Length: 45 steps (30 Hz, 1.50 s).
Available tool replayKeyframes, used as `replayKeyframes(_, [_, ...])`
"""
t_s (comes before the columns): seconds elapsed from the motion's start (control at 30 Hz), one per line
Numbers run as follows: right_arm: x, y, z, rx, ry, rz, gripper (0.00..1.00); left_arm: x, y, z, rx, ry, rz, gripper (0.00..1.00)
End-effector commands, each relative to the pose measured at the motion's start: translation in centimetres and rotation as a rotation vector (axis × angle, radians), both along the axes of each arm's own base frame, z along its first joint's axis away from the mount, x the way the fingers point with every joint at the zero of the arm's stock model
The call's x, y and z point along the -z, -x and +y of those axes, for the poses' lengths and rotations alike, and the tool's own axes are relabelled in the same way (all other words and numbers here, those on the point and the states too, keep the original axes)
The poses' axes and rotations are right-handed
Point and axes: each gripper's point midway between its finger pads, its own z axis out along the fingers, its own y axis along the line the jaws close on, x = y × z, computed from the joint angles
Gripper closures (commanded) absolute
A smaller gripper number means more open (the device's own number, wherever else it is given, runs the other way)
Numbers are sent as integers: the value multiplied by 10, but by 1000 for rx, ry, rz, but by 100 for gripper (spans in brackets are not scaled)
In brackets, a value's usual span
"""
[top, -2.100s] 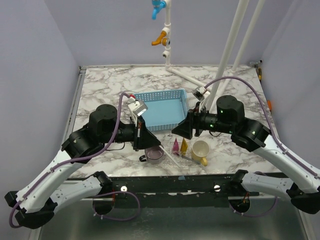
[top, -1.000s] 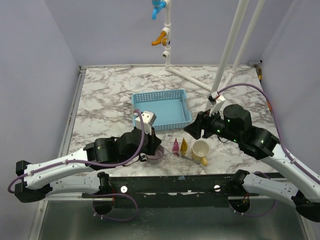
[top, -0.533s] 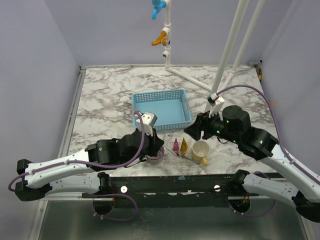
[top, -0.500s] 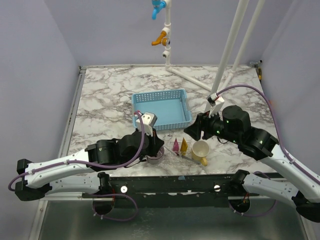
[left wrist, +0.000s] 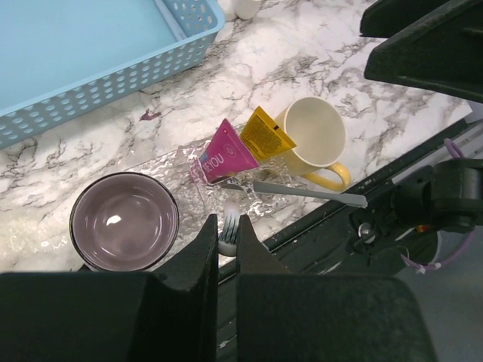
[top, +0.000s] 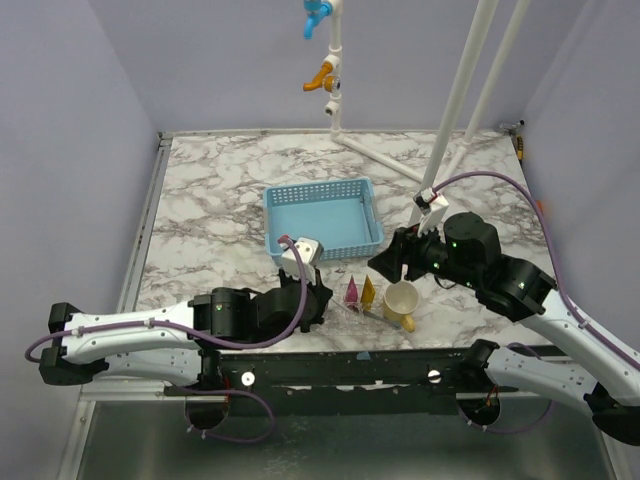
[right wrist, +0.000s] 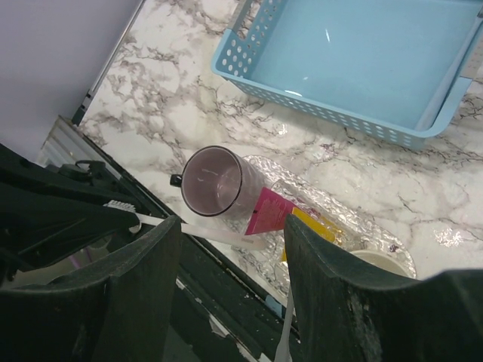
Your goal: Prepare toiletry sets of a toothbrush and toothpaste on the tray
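My left gripper (left wrist: 228,226) is shut on the bristle end of a white toothbrush (right wrist: 204,232), raised well above the table's near edge by the purple cup (left wrist: 124,220). The handle reaches toward the clear tray (left wrist: 275,175). On the tray lie the magenta-pink toothpaste (left wrist: 223,154), the yellow toothpaste (left wrist: 264,136) and a grey toothbrush (left wrist: 309,194). In the top view the left gripper (top: 314,290) is just left of the pink tube (top: 352,291) and yellow tube (top: 368,289). My right gripper (top: 385,262) is open and empty, hovering above the tray (right wrist: 362,219).
A yellow mug (top: 402,301) stands at the tray's right end. A light-blue mesh basket (top: 325,215), empty, sits behind the tray. White pipes (top: 455,100) rise at the back right. The table's front edge and black rail (left wrist: 339,219) are just in front of the tray.
My left arm has slid right along the near edge, now covering the purple cup in the top view. The right arm moved slightly down and to the right earlier and has since held still.
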Motion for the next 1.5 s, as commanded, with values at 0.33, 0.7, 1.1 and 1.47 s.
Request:
replayKeyframes(0.33, [12, 12, 0, -21, -17, 53, 39, 31, -2, 1, -129, -32, 1, 100])
replayKeyframes(0.7, [17, 13, 2, -22, -22, 74, 39, 45, -5, -3, -159, -31, 4, 100])
replayKeyframes(1.1, [23, 15, 3, -21, -31, 86, 39, 59, -10, -3, -216, -56, 10, 100])
replayKeyframes(1.47, [27, 15, 1, -17, -27, 90, 39, 75, -13, -8, -254, -103, 10, 100])
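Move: The left hand already holds the white toothbrush by its bristled end. The pink toothpaste lies about 7 cm ahead, 7 cm right and 12 cm below this hand; the yellow toothpaste is some 4 cm right of the pink one. The grey cup stands about 7 cm ahead and 4 cm left of the hand, the cream mug 6 cm ahead and 17 cm right. From the right hand, the pink toothpaste is 8 cm left, 1 cm ahead and 14 cm below. The left hand lowers the toothbrush about 7 cm towards the pink toothpaste; the open right hand sinks 2.5 cm. ##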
